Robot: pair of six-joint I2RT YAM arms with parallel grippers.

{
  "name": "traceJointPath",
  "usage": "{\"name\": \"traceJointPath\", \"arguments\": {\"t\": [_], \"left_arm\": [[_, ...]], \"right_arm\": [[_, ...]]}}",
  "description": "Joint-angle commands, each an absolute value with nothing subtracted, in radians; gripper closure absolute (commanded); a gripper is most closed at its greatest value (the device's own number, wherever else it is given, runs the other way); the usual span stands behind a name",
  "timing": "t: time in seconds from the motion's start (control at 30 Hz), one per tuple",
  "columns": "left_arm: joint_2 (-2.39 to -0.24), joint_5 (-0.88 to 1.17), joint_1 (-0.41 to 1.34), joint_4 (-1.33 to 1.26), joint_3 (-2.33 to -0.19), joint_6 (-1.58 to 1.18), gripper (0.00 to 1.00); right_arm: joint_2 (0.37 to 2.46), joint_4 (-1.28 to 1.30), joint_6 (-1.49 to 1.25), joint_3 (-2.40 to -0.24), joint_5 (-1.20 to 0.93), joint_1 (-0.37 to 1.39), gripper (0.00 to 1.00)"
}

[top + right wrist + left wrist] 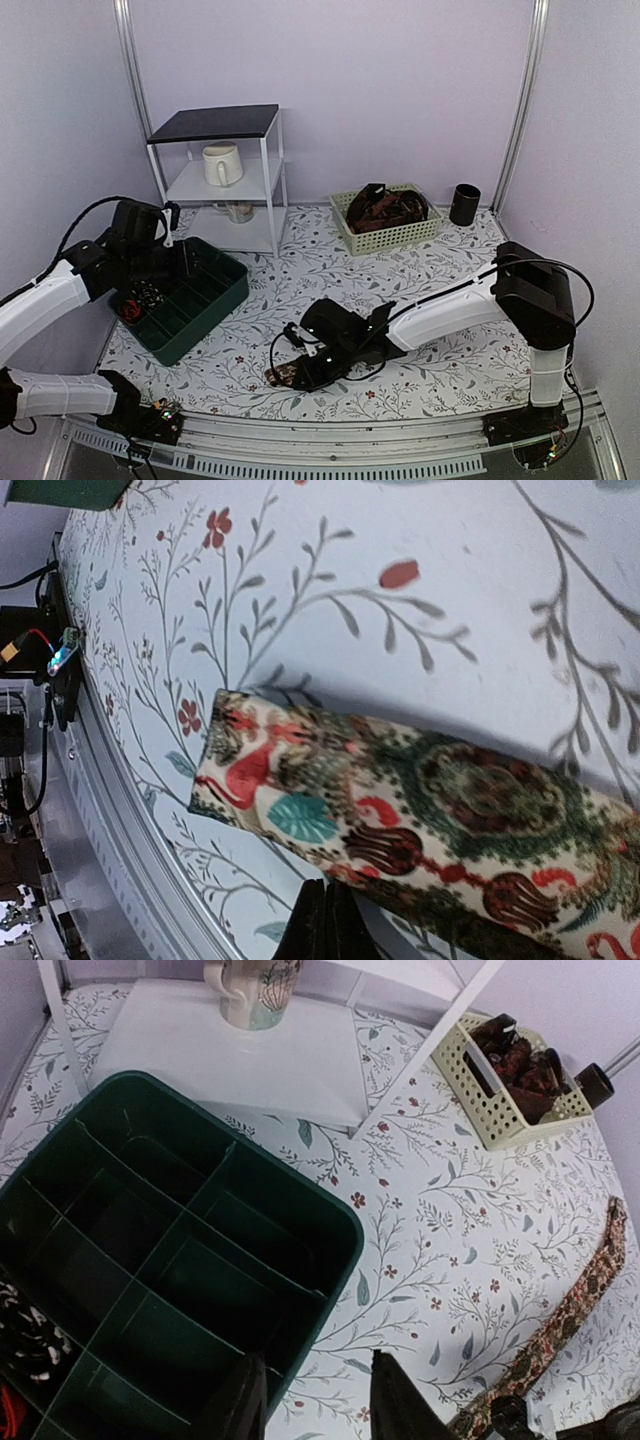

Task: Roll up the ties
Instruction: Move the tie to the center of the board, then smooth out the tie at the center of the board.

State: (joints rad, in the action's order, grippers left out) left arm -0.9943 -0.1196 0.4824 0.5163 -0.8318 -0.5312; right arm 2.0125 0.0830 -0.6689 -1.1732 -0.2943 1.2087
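Note:
A patterned tie point(420, 810) lies near the table's front edge point(283, 376). In the left wrist view the tie point(575, 1305) runs long and diagonal. My right gripper point(326, 912) is shut, its tips pinching the near edge of the tie's end. That end casts a shadow on the cloth. More ties fill a cream basket point(352, 232) at the back. A green divided tray point(215, 295) holds a dark rolled tie point(150, 293) and a red one point(130, 312). My left gripper point(318, 1400) is open and empty over the tray's corner point(335, 1260).
A white shelf unit point(225, 185) with a mug point(222, 163) stands behind the tray. A black cup point(464, 203) stands right of the basket. The metal front rail point(330, 440) runs just below the tie. The right arm point(450, 310) stretches across the table's middle.

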Motion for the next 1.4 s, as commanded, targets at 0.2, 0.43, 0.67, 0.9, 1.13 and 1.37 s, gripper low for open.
{"name": "traceJointPath", "arguments": {"t": [0.2, 0.43, 0.67, 0.9, 1.13, 1.37], "left_arm": [[-1.011, 0.002, 0.354, 0.445, -0.842, -0.452, 0.66], [-1.059, 0.056, 0.354, 0.413, -0.826, -0.456, 0.76], [-1.063, 0.087, 0.444, 0.356, -0.769, -0.517, 0.82], [-1.232, 0.065, 0.621, 0.271, -0.811, -0.525, 0.87], [-1.522, 0.084, 0.696, 0.256, -1.013, -0.44, 0.99], [-1.695, 0.067, 0.705, 0.252, -1.075, -0.4, 1.0]], "right_arm": [[2.194, 0.21, -0.629, -1.369, -0.142, 1.124, 0.99], [2.315, 0.18, -0.616, -1.532, -0.143, 1.047, 0.99], [2.204, 0.217, -0.586, -1.516, -0.125, 1.017, 0.97], [1.891, 0.259, -0.615, -1.264, -0.073, 0.95, 0.96], [1.705, 0.341, -0.642, -1.067, 0.054, 0.708, 0.97], [1.666, 0.399, -0.623, -0.988, 0.13, 0.396, 1.0]]}}
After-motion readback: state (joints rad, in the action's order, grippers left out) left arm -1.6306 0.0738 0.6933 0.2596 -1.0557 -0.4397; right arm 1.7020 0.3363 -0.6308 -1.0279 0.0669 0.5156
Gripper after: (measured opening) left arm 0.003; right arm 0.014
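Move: The right hand's closed fingertips sit at table height by the tie's near edge; its left end is about 5 cm left and 1 cm ahead. From that hand the green tray is some 24 cm left and 18 cm ahead, the basket about 20 cm right and 36 cm ahead. From the raised left hand, the tie's left end lies roughly 13 cm back, 14 cm right and 19 cm below. The closed right fingertips push the tie forward about 15 cm, then lift right-forward; left hand goes right, down, closing. ##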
